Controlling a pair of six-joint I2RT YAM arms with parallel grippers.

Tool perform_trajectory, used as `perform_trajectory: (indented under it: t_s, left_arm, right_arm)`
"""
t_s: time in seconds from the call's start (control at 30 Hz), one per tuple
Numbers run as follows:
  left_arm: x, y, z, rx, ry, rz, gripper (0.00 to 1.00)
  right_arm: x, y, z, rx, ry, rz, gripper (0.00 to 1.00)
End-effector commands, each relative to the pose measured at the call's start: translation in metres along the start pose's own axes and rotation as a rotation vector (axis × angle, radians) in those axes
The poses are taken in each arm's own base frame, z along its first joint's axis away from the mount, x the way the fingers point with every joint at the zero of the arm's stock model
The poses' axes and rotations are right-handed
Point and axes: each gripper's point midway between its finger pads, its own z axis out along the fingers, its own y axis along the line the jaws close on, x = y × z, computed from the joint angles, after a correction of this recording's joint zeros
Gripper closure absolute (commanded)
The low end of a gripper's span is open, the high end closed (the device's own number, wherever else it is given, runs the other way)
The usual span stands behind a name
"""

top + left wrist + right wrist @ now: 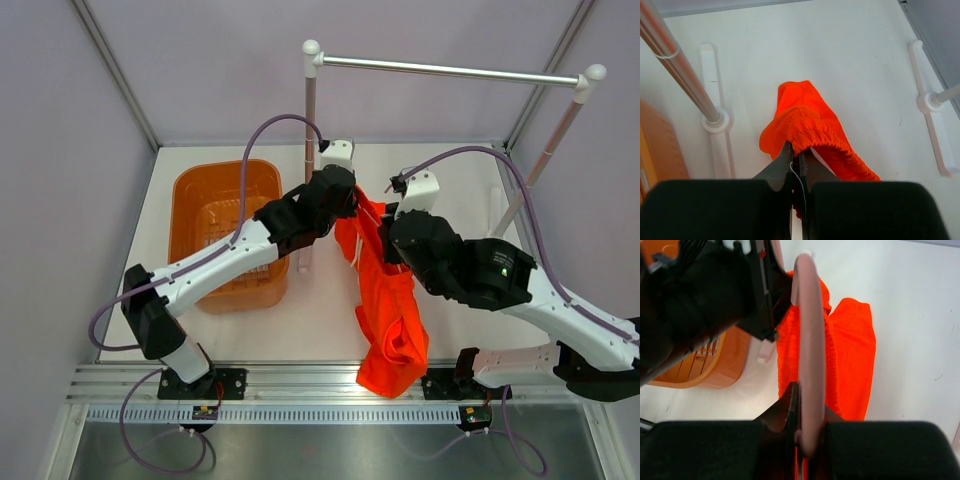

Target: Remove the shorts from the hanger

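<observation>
The bright orange-red shorts (388, 300) hang in mid-air between both arms, their lower end drooping near the table's front edge. My left gripper (796, 150) is shut on the ribbed waistband of the shorts (807, 120), with a thin white drawstring caught between the jaws. In the top view the left gripper (352, 205) sits at the shorts' upper end. My right gripper (805, 390) is shut on the pale-pink hanger (808, 325), whose wire runs up past the shorts (852, 355). In the top view the right gripper (386, 228) is just right of the waistband. The hanger's hook shows, curving over at the top.
An orange slotted basket (225, 235) stands at the left, under the left arm. The silver rail (450, 70) with white ends spans the back on two slanted posts (545, 150). One rack post (682, 72) and its white foot (716, 121) stand left of the shorts.
</observation>
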Motion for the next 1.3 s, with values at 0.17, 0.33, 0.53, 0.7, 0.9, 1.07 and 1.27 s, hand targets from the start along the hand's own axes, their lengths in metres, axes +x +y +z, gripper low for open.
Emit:
perform_trajectory:
  t_s: [0.17, 0.33, 0.53, 0.7, 0.9, 1.07, 1.27]
  left_arm:
    - [-0.012, 0.042, 0.041, -0.136, -0.020, -0.053, 1.00]
    - [0.011, 0.031, 0.048, -0.044, 0.043, -0.067, 1.00]
    - [0.039, -0.009, 0.027, 0.135, 0.112, -0.024, 1.00]
    - [0.041, -0.037, -0.013, 0.259, 0.102, 0.015, 1.00]
    - [0.029, -0.084, -0.089, 0.523, 0.059, 0.062, 1.00]
    - [0.026, -0.120, -0.168, 0.776, 0.022, 0.120, 1.00]
    - [0.021, -0.111, -0.199, 0.774, -0.001, 0.162, 1.00]
  right_arm:
    - [-0.019, -0.007, -0.033, -0.058, -0.048, 0.091, 1.00]
    - [-0.024, -0.015, -0.039, -0.050, -0.072, 0.105, 1.00]
    - [-0.028, -0.019, -0.035, -0.016, -0.107, 0.091, 1.00]
    - [-0.035, -0.021, -0.031, 0.011, -0.147, 0.080, 1.00]
    - [-0.043, -0.029, -0.024, 0.089, -0.214, 0.058, 1.00]
    - [-0.047, -0.033, -0.016, 0.147, -0.251, 0.036, 1.00]
    - [-0.068, -0.060, 0.005, 0.280, -0.258, 0.018, 1.00]
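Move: The left gripper already pinches the waistband of the shorts; the hanger neck, held in the right gripper, lies about 10 cm back, 8 cm to the right and 4 cm higher. The shorts' body hangs roughly 8 cm back, 8 cm to the right and 18 cm below the left gripper, and the left rack post stands some 11 cm ahead and 9 cm left of it. From the right gripper, the pinched waistband is about 10 cm ahead, 8 cm left and 4 cm lower. Keep the left gripper shut on the waistband and bring it forward another 4 cm while sinking, then sweep it back about 25 cm past the hanger neck, a little to the right, dipping low before rising, the wrist swinging some 45 degrees clockwise. Hold the hanger in the right gripper throughout, easing it a few centimetres right and up and tipping its fingers up slightly. ##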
